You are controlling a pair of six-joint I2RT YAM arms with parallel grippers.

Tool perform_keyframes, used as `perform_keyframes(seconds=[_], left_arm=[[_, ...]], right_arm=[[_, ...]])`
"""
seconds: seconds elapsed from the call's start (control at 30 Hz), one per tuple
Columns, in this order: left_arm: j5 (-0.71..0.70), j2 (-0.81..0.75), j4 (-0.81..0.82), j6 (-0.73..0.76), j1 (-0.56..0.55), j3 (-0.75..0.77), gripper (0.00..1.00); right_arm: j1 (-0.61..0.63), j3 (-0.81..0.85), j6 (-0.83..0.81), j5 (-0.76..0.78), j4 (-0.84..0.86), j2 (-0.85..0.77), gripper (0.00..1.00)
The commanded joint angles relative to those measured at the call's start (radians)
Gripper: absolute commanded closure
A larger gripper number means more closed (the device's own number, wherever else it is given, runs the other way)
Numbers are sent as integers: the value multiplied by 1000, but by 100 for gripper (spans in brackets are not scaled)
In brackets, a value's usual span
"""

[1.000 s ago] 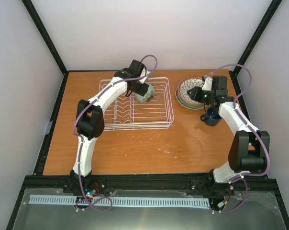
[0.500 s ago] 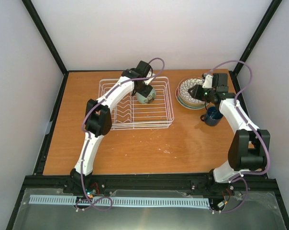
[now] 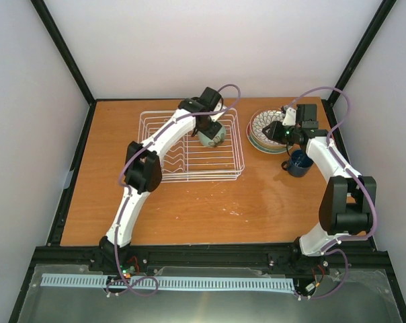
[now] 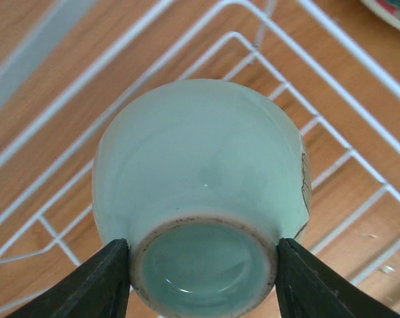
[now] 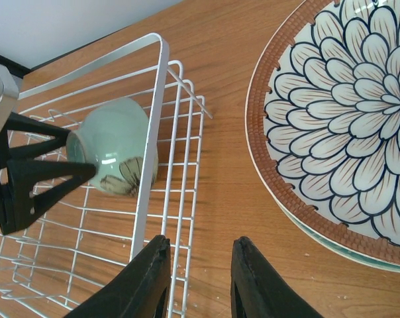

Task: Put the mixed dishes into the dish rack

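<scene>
My left gripper (image 3: pixel 210 130) is shut on the small pale-green cup (image 4: pixel 200 165). It grips the cup by its base, tilted upside down, over the right rear part of the white wire dish rack (image 3: pixel 189 177). The right wrist view shows the cup (image 5: pixel 114 149) just inside the rack's right rim (image 5: pixel 147 185). My right gripper (image 5: pixel 201 245) is open and holds nothing. It hovers above the table by the plate stack. The brown petal-patterned plate (image 5: pixel 346 119) tops that stack (image 3: pixel 263 129), with a teal plate (image 5: pixel 359 255) under it. The dark blue mug (image 3: pixel 298 163) stands beside my right arm.
Wavy plate dividers (image 3: pixel 168 158) fill the rack's left half. The plate stack sits at the back right, close to the rack's right side. Black frame posts and white walls close in the wooden table (image 3: pixel 210 208) on three sides.
My left arm has moved the cup slightly to the right over the rack. The right gripper has barely moved, still open.
</scene>
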Motion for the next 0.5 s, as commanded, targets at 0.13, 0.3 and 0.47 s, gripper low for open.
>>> perform_keyframes(seconds=[0.13, 0.3, 0.47], left_arm=[[-6, -122, -134, -25, -70, -20, 99], [-41, -163, -175, -57, -80, -75, 99], [-74, -171, -160, -48, -82, -73, 99]], right_arm=[[0, 20, -9, -16, -10, -1, 76], [1, 15, -4, -31, -3, -4, 75], [1, 12, -2, -38, 1, -1, 75]])
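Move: The left hand holds the light-green bowl, its middle roughly 4 cm below and 2 cm ahead of the finger pads and 1 cm to their right, over the right half of the dish rack. The rack's middle lies about 9 cm left, 4 cm back and 7 cm down; its wavy tines are some 15 cm left and 3 cm back. The plate stack is about 24 cm right, 6 cm ahead and 9 cm lower. From the right hand, the rack's middle is about 31 cm left, 2 cm ahead and 13 cm below. Still pinching the upturned bowl by its foot ring, the left hand draws it back about 6 cm inside the rack, away from the far rim. It swings a couple of centimetres right, then returns left as it pulls, rising only about 1 cm late on. The wrist tips the fingers more upright by roughly 5 degrees; their grip stays unchanged. ##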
